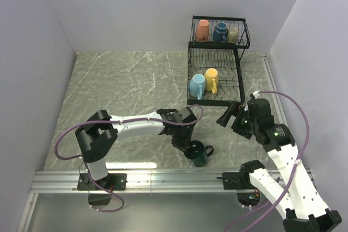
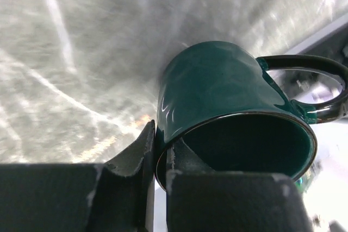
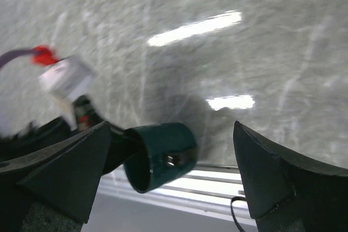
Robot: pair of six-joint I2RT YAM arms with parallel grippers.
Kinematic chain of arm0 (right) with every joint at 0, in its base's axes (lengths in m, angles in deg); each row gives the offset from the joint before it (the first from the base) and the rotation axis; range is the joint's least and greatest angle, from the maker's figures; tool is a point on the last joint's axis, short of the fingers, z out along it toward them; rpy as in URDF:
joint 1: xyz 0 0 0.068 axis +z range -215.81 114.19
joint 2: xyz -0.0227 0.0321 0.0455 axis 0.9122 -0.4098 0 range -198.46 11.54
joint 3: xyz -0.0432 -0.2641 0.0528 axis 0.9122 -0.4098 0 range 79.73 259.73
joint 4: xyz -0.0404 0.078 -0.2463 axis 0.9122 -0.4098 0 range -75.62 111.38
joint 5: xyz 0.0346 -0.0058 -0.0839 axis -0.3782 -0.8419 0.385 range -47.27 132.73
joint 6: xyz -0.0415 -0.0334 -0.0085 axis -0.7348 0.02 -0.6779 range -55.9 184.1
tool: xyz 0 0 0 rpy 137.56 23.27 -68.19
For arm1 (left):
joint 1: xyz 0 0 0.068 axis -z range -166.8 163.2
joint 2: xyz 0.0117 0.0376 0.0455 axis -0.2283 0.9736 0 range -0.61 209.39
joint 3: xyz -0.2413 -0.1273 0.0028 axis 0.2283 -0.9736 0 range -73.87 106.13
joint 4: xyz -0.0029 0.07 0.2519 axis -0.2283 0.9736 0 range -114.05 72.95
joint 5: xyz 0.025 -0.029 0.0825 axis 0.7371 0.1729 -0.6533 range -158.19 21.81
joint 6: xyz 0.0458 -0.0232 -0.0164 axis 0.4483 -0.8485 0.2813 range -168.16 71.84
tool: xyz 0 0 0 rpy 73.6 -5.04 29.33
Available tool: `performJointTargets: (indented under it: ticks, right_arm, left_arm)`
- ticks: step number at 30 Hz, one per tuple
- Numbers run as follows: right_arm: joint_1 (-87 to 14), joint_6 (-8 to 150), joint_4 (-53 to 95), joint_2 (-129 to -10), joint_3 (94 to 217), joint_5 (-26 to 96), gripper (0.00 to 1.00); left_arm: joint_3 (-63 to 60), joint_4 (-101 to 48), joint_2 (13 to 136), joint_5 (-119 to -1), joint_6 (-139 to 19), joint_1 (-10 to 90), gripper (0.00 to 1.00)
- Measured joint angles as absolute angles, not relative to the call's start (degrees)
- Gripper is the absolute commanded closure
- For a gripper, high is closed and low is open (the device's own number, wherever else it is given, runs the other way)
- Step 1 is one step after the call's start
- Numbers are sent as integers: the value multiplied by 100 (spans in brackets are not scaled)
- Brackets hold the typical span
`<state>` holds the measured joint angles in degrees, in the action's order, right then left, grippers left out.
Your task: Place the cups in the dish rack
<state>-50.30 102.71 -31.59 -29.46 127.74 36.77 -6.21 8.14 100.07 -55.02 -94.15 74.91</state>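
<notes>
My left gripper (image 1: 187, 146) is shut on the rim of the dark teal green mug (image 1: 199, 154), near the table's front edge; one finger is inside the mug (image 2: 228, 101), the other outside. The mug also shows in the right wrist view (image 3: 160, 155), tilted on its side. My right gripper (image 1: 227, 116) is open and empty, right of the mug, in front of the black wire dish rack (image 1: 237, 82). The rack's upper basket holds the orange-pink (image 1: 202, 30), navy blue (image 1: 219, 31) and olive-grey (image 1: 232, 35) mugs. The lower tray holds the light blue (image 1: 197, 85) and yellow (image 1: 211, 79) mugs.
Grey walls enclose the marble table (image 1: 125, 85) on the left, back and right. A metal rail (image 1: 163, 180) runs along the front edge with both arm bases. The left arm's purple cable (image 1: 70, 153) loops at the front left.
</notes>
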Motion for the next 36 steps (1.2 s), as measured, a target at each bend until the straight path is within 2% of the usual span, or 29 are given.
performJointTargets:
  ticks: [7,14,21,28,32,36]
  right_arm:
    - [-5030,10219,-2112,-2314,12608,1940,0]
    - [-5030,10243,-939,-2541,12844,495,0]
    - [-5030,10341,-29,-3212,13607,-198,0]
    - [-5030,10892,926,-3429,13709,-493,1]
    - [-5030,11115,1300,-3503,13712,-543,15]
    - [-5037,11102,1404,-3590,13738,-434,42]
  left_arm:
    - [-820,169,9889,-3601,-9175,7118,100]
    - [-1371,-1540,8958,-1828,-10412,6219,100]
    - [-1500,-3564,8322,-991,-12132,5601,100]
    - [-1614,-5028,8529,-803,-13496,5579,100]
    - [-1622,-5918,8761,-831,-14303,5574,100]
    - [-1640,-6784,8975,-855,-15024,5570,100]
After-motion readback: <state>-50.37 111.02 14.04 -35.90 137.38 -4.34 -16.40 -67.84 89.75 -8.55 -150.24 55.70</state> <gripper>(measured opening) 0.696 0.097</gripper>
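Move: The left hand already pinches the green cup by its rim. The dish rack's lower tier lies about 33 cm ahead of the left hand and 17 cm to its right, with the light-blue cup on it roughly 28 cm ahead and 7 cm right, and the yellow cup some 31 cm ahead and 14 cm right. From the open, empty right hand, the green cup is about 11 cm left, 8 cm back and 14 cm below. Keeping its pinch on the green cup's rim, the left hand first eases back slightly, then lifts about 27 cm and ends a little farther forward, swinging its fingers some 65 degrees from downward to level, pointing right. The right hand rises about 21 cm and moves 11 cm left, levelling and turning counter-clockwise to straddle the cup's base end, where its fingers begin closing late on. ##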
